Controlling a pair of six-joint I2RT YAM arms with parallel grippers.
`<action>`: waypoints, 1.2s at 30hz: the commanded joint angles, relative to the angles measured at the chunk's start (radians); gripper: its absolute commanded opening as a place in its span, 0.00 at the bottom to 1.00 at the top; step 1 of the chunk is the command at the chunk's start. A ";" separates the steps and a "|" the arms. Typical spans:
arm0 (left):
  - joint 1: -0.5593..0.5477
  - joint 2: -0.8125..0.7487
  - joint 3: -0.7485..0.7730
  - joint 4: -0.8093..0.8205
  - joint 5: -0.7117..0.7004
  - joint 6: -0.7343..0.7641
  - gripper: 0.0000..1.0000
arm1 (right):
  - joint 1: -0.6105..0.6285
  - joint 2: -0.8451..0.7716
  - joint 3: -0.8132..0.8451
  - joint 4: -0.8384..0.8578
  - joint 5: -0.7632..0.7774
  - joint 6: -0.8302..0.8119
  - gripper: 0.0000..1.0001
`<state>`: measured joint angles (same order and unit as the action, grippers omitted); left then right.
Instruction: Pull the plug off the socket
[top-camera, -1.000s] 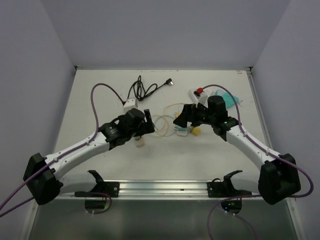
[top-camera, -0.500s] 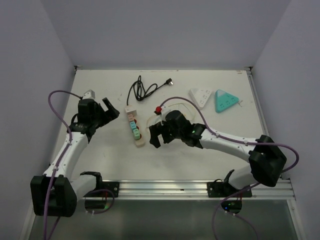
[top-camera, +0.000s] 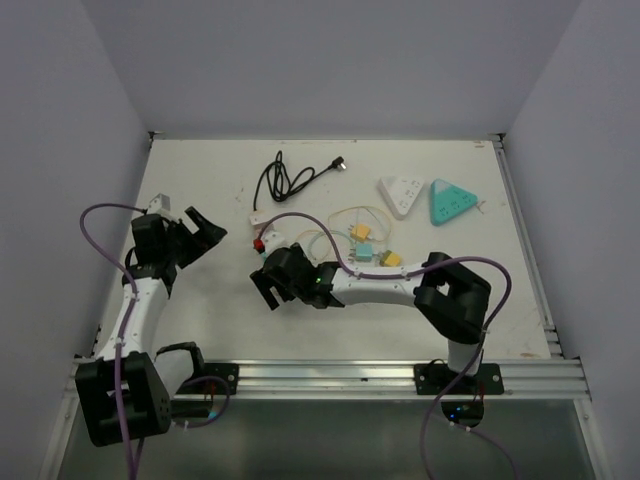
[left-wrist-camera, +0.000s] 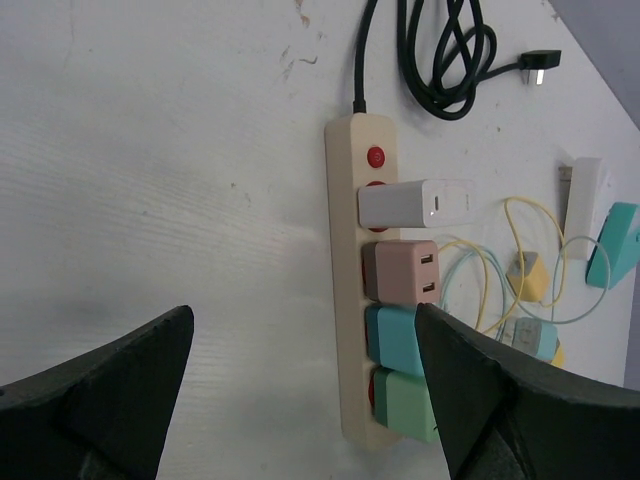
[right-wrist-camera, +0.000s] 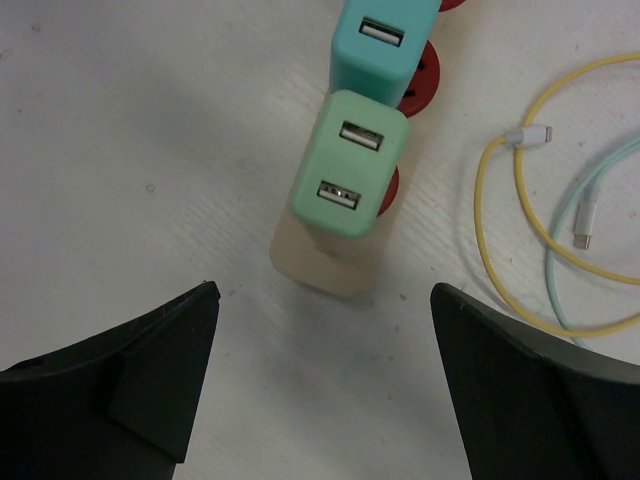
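A cream power strip (left-wrist-camera: 345, 250) lies on the white table with a row of plugs in it: white (left-wrist-camera: 415, 203), pink (left-wrist-camera: 400, 272), teal (left-wrist-camera: 395, 338) and green (left-wrist-camera: 405, 405). My left gripper (left-wrist-camera: 303, 312) is open and empty, hovering left of the strip, apart from it. My right gripper (right-wrist-camera: 322, 290) hangs open above the strip's near end (right-wrist-camera: 320, 265), with the green plug (right-wrist-camera: 350, 165) and the teal plug (right-wrist-camera: 378, 45) just beyond its fingertips. In the top view the right gripper (top-camera: 268, 290) covers most of the strip; the left gripper (top-camera: 200, 232) sits to the left.
The strip's black cord (top-camera: 285, 180) coils at the back. Yellow and pale blue cables (right-wrist-camera: 500, 200) loop to the right of the strip with small chargers (top-camera: 365, 252) among them. A white triangular socket (top-camera: 402, 193) and a teal one (top-camera: 450, 202) lie at the back right.
The left arm has pulled back from the middle to the table's left side. The right arm has swung across to the left, and its gripper now hangs over the strip's near end.
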<state>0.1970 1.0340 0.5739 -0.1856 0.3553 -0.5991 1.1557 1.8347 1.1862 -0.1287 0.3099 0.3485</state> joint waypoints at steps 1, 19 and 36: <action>0.018 -0.022 -0.016 0.072 0.047 0.002 0.95 | 0.007 0.060 0.084 0.024 0.083 0.007 0.90; 0.019 -0.051 -0.072 0.080 0.068 -0.021 0.95 | -0.037 0.167 0.072 0.073 0.063 0.076 0.24; -0.156 -0.155 -0.263 0.166 0.070 -0.203 0.91 | -0.179 0.000 -0.206 0.423 -0.396 0.234 0.00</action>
<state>0.0784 0.8856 0.3065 -0.0982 0.4568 -0.7429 0.9752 1.8782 0.9928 0.2283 0.0082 0.5430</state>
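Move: Just ahead and to the left of the right hand sits the green plug in the power strip, about 2 cm forward, 2 cm left and 5 cm below. The teal plug stands about 4 cm farther out beyond it and 1 cm more to the left. The yellow cable loop lies some 6 cm ahead and 9 cm right of the right hand, on the table. From the left hand the green plug is about 12 cm right, 5 cm back and 8 cm lower. Sinking about 4 cm while easing forward and a little left, the right hand closes its wide-open fingers around the sides of the green plug. Keeping that pinch, it draws the plug some 3 cm right and rolls over to the right, tipping further down, about 20 degrees in all. Late on, the open left hand goes right, back and down, each about 5 cm, towards the strip's near end. ##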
